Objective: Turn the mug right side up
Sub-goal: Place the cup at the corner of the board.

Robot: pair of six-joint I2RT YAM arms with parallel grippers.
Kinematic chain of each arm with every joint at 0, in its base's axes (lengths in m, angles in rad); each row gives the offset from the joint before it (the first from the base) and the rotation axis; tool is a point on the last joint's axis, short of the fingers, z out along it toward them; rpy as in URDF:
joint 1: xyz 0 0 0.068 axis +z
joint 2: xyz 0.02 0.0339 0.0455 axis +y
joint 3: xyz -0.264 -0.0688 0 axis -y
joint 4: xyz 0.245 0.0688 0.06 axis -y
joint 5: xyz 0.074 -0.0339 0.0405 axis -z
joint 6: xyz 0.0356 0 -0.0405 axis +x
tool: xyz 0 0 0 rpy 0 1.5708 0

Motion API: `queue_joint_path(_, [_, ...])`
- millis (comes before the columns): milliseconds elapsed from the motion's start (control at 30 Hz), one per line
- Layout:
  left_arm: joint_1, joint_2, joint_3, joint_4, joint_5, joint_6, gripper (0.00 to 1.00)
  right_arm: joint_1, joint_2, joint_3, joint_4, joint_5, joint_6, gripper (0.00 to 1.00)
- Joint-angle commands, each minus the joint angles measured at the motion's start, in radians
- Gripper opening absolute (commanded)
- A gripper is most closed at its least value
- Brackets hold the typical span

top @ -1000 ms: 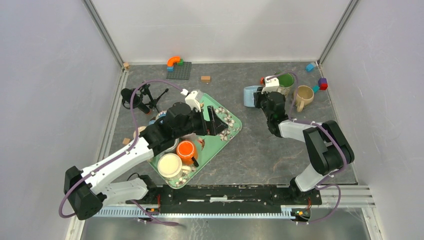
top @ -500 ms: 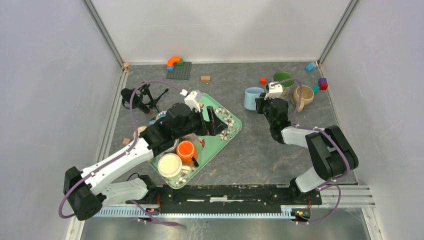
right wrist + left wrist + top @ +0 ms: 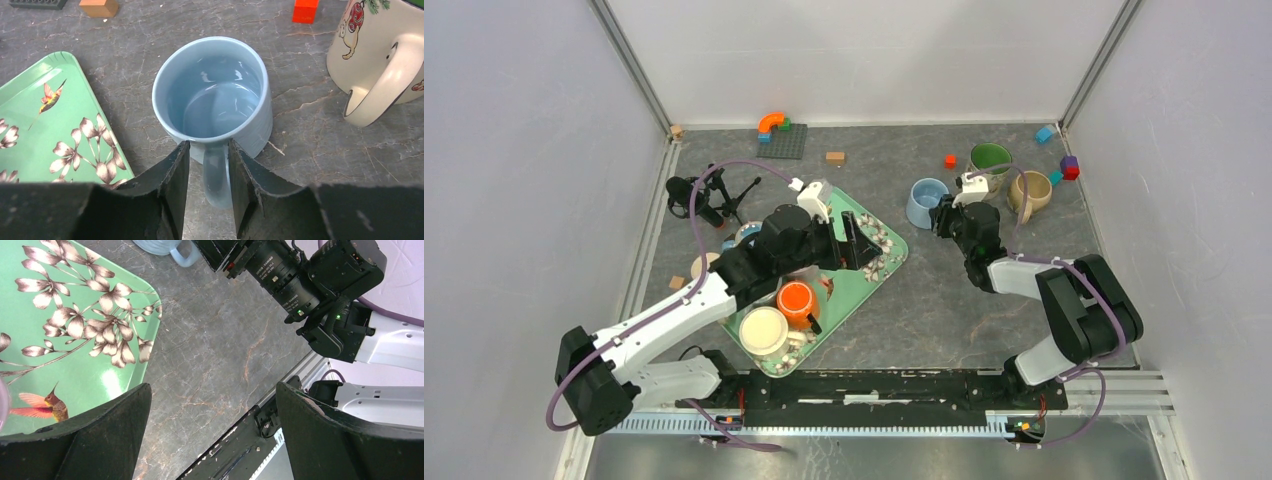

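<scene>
The light blue mug (image 3: 215,95) stands upright on the table, its opening facing up and its handle (image 3: 216,175) pointing at my right wrist camera. My right gripper (image 3: 209,150) straddles that handle with its jaws slightly open: a thin gap shows on the left side, while the right finger sits close against it. From above, the mug (image 3: 924,200) sits just left of the right gripper (image 3: 944,214). Wide open and holding nothing, my left gripper (image 3: 856,244) hovers over the right edge of the green flowered tray (image 3: 898,256).
A cream mug (image 3: 380,60) with a green inside (image 3: 991,158) and a beige mug (image 3: 1031,192) stand right of the blue one. A small red block (image 3: 950,160) lies behind it. The tray carries an orange cup (image 3: 796,297) and a white bowl (image 3: 764,330).
The right arm swung the blue mug from tilted to upright on the table and drew back a little. Its jaws have widened around the handle. The left arm barely moved.
</scene>
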Motion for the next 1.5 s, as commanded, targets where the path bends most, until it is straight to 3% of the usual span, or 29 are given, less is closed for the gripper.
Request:
queue_joint_path(0, [0.001, 0.009, 0.001, 0.060, 0.000, 0.020, 1.00, 0.005, 0.012, 0.011, -0.010, 0.006, 0.015, 0.41])
queue_joint_path(267, [0.008, 0.016, -0.007, 0.072, 0.010, 0.016, 1.00, 0.007, 0.043, 0.060, -0.085, 0.015, 0.017, 0.46])
queue_joint_path(400, [0.011, 0.016, -0.013, 0.077, 0.013, 0.014, 1.00, 0.009, 0.076, 0.109, -0.135, 0.022, 0.031, 0.53])
queue_joint_path(633, [0.015, 0.009, -0.018, 0.076, 0.021, 0.013, 1.00, 0.011, 0.189, 0.293, -0.297, 0.046, 0.091, 0.62])
queue_joint_path(867, [0.024, -0.030, -0.022, 0.046, 0.016, 0.023, 1.00, -0.005, 0.338, 0.566, -0.475, 0.118, 0.090, 0.66])
queue_joint_path(1100, [0.027, -0.052, -0.016, -0.002, 0.001, 0.039, 1.00, -0.069, 0.454, 0.746, -0.560, 0.089, 0.071, 0.68])
queue_joint_path(1467, [0.030, -0.095, -0.022, -0.127, -0.112, 0.033, 1.00, -0.067, 0.327, 0.704, -0.585, -0.044, 0.053, 0.87])
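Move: About 6 cm ahead of the right hand and 2 cm to its left stands the upright blue mug, its middle 3 cm lower, its handle between the fingertips. The green-lined mug is 15 cm ahead and 12 cm right, the red cube some 20 cm ahead and 5 cm right, the tray's nearest corner about 3 cm back and 7 cm left. For the left hand, the blue mug lies roughly 19 cm ahead, 14 cm right and 17 cm lower. Sinking about 3 cm around the blue mug's handle, the right hand then drives forward some 12 cm, pushing the upright mug ahead of it towards the far side, left of the red cube. The wrist tips down about 15 degrees and the already parted fingers open nearly wide, easing back slightly at the end. The open left hand drifts 2 cm left. ##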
